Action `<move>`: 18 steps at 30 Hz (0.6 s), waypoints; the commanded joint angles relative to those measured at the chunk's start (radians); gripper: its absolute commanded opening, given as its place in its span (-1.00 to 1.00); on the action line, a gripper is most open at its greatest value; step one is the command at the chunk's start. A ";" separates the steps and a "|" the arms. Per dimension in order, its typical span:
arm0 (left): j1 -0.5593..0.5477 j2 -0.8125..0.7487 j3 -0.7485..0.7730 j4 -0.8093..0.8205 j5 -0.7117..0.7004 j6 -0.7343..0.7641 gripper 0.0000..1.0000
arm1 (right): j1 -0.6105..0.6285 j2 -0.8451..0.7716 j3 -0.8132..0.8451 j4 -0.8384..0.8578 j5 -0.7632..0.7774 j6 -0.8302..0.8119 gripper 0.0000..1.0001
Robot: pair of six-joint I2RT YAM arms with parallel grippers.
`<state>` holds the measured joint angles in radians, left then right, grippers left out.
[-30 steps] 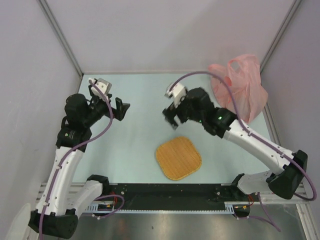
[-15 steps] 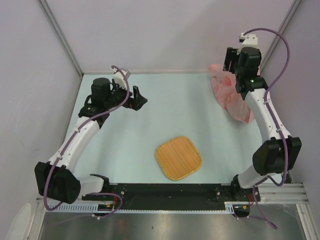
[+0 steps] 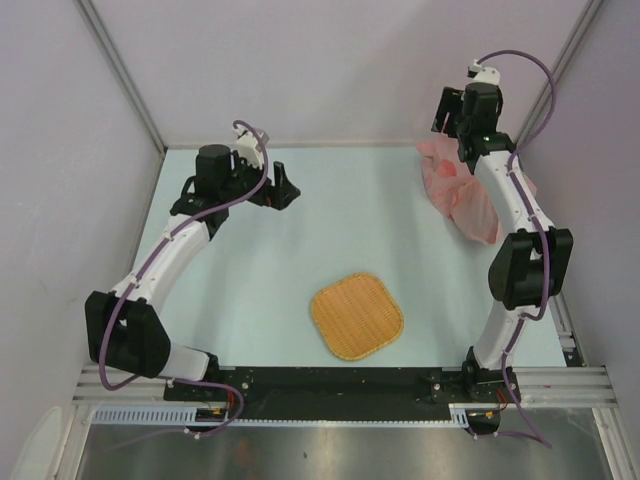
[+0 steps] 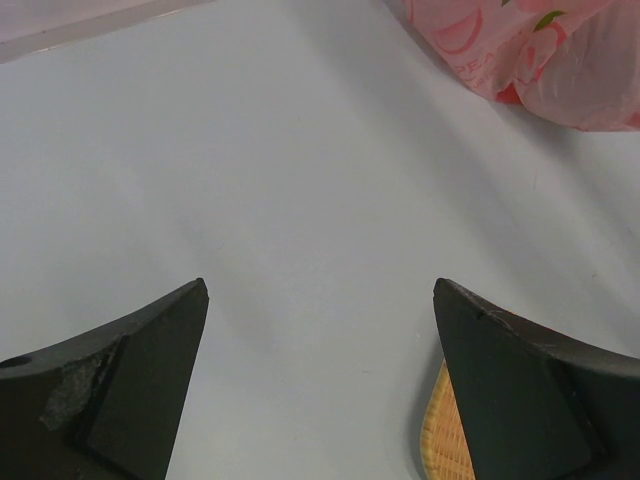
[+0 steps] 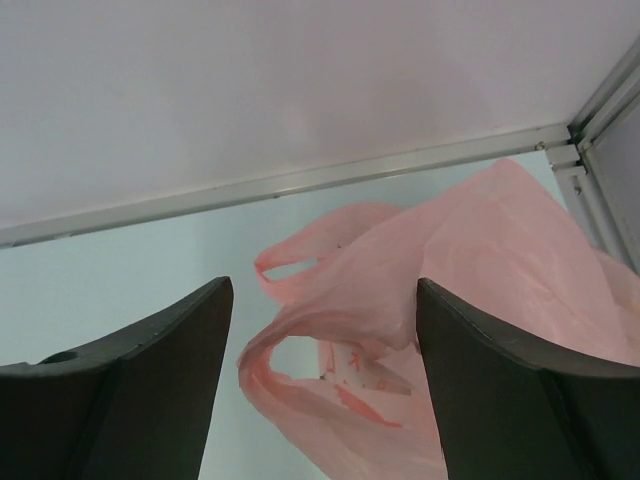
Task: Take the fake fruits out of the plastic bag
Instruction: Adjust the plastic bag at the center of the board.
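The translucent pink plastic bag (image 3: 462,195) lies at the back right of the table, partly hidden by my right arm. In the right wrist view the bag (image 5: 480,330) fills the space between my fingers, its handle loops facing me. The bag also shows at the top right of the left wrist view (image 4: 530,50). The fake fruits are hidden inside it. My right gripper (image 3: 447,112) is open, just above the bag's back end. My left gripper (image 3: 287,188) is open and empty over the bare table at the back left, far from the bag.
A square woven orange-tan mat (image 3: 356,315) lies near the front middle; its edge shows beside my right-hand finger in the left wrist view (image 4: 432,440). Grey walls and metal rails (image 3: 300,146) close in the back and sides.
My right arm has swung from the table's middle to the back right and now hangs over the bag. My left arm has reached further back and right. Both grippers stay open.
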<state>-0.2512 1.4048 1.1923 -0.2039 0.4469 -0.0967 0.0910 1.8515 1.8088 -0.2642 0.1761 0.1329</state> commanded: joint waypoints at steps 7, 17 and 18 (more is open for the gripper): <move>-0.008 0.000 0.059 0.004 -0.028 0.015 0.99 | 0.058 0.064 0.060 0.008 0.114 -0.036 0.53; -0.008 -0.033 0.015 0.020 -0.057 0.025 1.00 | 0.061 0.060 -0.049 0.036 0.152 -0.130 -0.69; -0.007 -0.036 0.012 0.023 -0.059 0.025 1.00 | 0.062 0.058 -0.051 0.036 0.151 -0.130 -0.88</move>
<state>-0.2516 1.4136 1.2167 -0.2104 0.4072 -0.0868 0.1551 1.9259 1.7519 -0.2691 0.2947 0.0265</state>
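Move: The handle end of the pink plastic bag is just under my right hand, about 6 cm below and barely 1 cm ahead. The bag's full body sits lower, some 18 cm down, 5 cm back and 8 cm to the right, and the empty board lies roughly 38 cm back, 27 cm left and 29 cm down. From my left hand the handle end is about 18 cm ahead and 38 cm right, near level in height. I sink my right hand about 7 cm onto the bag's upper folds, wandering only a centimetre or so forward and left before easing back. The wrist tips down and rolls left side down, each just under 10 degrees. Late in the descent I draw the fingers from three-quarters open to nearly shut, pinching the thin plastic by the handles. ##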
